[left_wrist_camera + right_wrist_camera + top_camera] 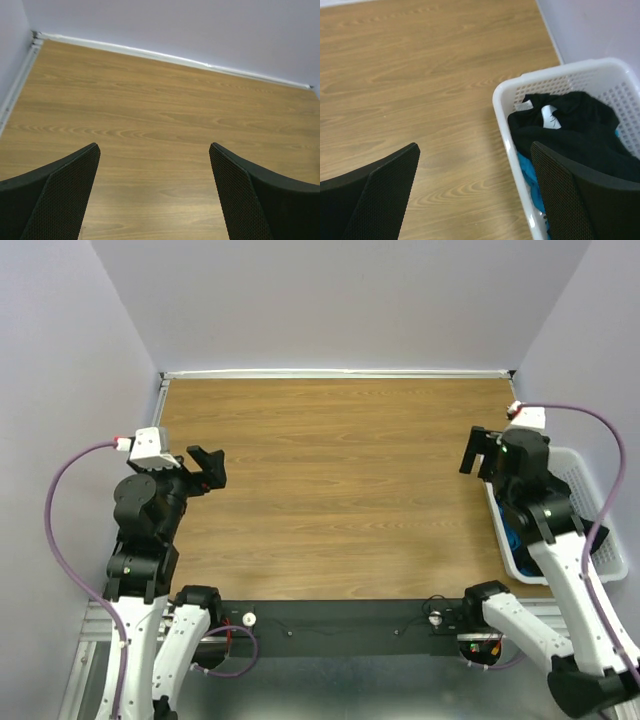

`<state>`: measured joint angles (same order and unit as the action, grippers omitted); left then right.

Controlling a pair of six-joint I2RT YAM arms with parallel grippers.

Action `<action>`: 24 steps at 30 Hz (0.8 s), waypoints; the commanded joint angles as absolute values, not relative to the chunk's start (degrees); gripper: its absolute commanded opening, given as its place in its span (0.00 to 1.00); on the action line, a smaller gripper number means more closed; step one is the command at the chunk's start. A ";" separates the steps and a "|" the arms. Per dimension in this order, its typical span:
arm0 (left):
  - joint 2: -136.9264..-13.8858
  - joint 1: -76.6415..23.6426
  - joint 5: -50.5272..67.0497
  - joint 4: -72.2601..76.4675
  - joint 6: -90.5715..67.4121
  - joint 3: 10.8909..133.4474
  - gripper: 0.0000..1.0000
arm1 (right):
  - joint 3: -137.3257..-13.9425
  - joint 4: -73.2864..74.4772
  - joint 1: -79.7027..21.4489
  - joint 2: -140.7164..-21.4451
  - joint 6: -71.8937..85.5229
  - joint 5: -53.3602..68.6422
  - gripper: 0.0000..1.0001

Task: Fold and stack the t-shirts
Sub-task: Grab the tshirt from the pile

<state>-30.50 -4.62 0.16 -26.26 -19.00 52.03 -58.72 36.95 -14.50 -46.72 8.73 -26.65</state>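
Observation:
Both t-shirts lie crumpled in a white lattice basket [502, 107] at the table's right edge. The black t-shirt [575, 125] is on top, and the teal-blue t-shirt [527, 172] shows beneath it along the basket's left wall. From above, only a sliver of the teal-blue t-shirt [511, 538] shows past the right arm. My right gripper [475, 147] hangs open above the basket's left rim, one finger over the table and one over the black cloth, holding nothing. My left gripper [154, 147] is open above bare wood on the left side [207, 468].
The wooden table [340, 480] is walled by lilac panels at the back and both sides. The basket [572, 472] sits against the right wall, partly under the right arm. Purple cables loop from both wrists.

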 commanded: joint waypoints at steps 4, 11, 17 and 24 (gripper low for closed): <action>-31.64 -4.75 10.63 -17.77 -23.38 42.20 0.99 | -62.84 37.44 -14.15 -61.68 20.45 -31.72 1.00; -29.62 -5.01 11.43 -13.27 -24.78 35.95 0.99 | -68.64 37.53 -7.40 -75.13 26.98 -37.45 1.00; -27.60 -7.90 10.64 -13.01 -25.66 34.19 0.97 | -67.33 37.09 7.28 -77.08 32.34 -37.70 1.00; -26.72 -10.72 9.14 -12.83 -26.02 33.66 0.96 | -63.99 36.04 17.04 -76.64 36.38 -35.77 1.00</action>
<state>-27.31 -9.56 9.45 -14.26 -25.36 34.24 -66.50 36.64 13.85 -77.45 32.25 -34.76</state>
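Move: The black t-shirt lies in the white basket, its middle roughly 18 cm to the right of the right hand, about level with it fore and aft and 22 cm below. The basket's middle is some 20 cm right of that hand and 2 cm back; blue cloth shows from under the black one, about 10 cm right and 5 cm back. From the left hand the black t-shirt lies about 78 cm right, 4 cm ahead and 27 cm below. Heading for the black t-shirt, the open right hand first dips forward and down, tipping its fingers lower, then sweeps right across the basket's near-side rim, some 15 cm over and 9 cm down in all, drawing back a little late and swinging nearly 50 degrees clockwise. It touches nothing yet. The left hand, open too, sinks about 8 cm over bare table and drifts right, turning slightly clockwise. ##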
